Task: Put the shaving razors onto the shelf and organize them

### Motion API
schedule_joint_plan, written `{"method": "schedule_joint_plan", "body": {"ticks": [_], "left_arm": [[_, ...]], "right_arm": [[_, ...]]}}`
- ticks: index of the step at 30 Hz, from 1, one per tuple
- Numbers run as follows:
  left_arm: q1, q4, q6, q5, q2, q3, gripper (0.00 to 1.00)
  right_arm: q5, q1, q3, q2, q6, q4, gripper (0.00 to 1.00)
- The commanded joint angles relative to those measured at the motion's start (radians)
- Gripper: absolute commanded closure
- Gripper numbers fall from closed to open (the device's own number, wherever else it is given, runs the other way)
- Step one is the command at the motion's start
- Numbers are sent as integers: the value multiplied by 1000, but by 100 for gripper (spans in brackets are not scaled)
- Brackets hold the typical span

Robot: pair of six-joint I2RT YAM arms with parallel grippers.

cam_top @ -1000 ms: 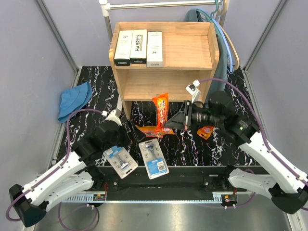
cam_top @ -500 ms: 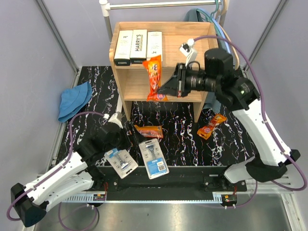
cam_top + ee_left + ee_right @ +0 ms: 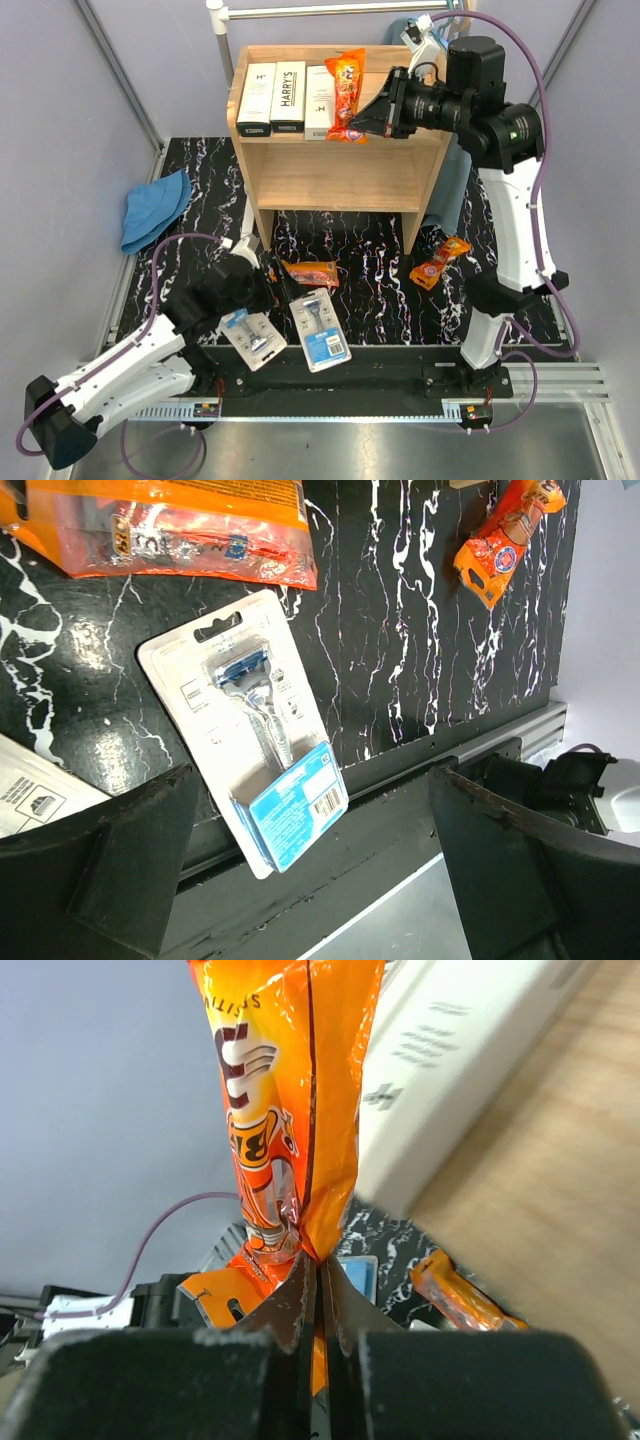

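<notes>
My right gripper (image 3: 372, 118) is shut on an orange pouch (image 3: 347, 95) and holds it above the top tier of the wooden shelf (image 3: 400, 100), beside three white Harry's boxes (image 3: 288, 98). In the right wrist view the pouch (image 3: 290, 1110) hangs pinched between the fingertips (image 3: 318, 1295). My left gripper (image 3: 272, 292) is open, low over the mat, above a blister card (image 3: 265, 725). A second blister card (image 3: 250, 335) lies to its left. Two more orange pouches lie on the mat: one in the middle (image 3: 310, 272), one at the right (image 3: 440, 261).
A blue cloth hat (image 3: 155, 208) lies at the mat's left edge. A metal clothes rail (image 3: 330, 10) with hangers and a hanging garment stands behind the shelf. The shelf's lower tier (image 3: 340, 180) holds nothing. The table's front rail (image 3: 400, 810) runs near the blister cards.
My right arm has lifted the orange pouch from in front of the shelf's lower tier up to above the top tier. My left gripper has sunk slightly toward the blister card.
</notes>
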Motion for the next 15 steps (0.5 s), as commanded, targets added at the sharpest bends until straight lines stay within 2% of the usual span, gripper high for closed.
{"method": "schedule_joint_plan", "body": {"ticks": [1, 7, 15], "left_arm": [[3, 59, 28, 32, 21, -4, 1], [2, 71, 35, 43, 34, -21, 1], [3, 79, 36, 49, 38, -28, 1]], "right_arm": [[-44, -89, 67, 40, -14, -36, 96], [-59, -141, 64, 68, 3, -7, 94], [-52, -149, 57, 96, 9, -6, 90]]}}
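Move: The spot for the orange razor bag that my right hand still pinches, the bare top shelf beside the third white box, lies about 10 cm ahead, 3 cm right and 6 cm down. The third box stands about 9 cm ahead and 6 cm left of the hand, the Harry's box level with it, some 12 cm left, both about 5 cm lower. From my left hand the spot is about 24 cm ahead, 15 right and 30 above. I carry the pinched bag forward over the top shelf, my right hand going roughly 5.5 cm out while veering right, away from the third white box, and sinking some 3 cm towards the boards. I swing the wrist a little clockwise, then all but stop and keep my grip. My open left hand sinks slightly above the table. ##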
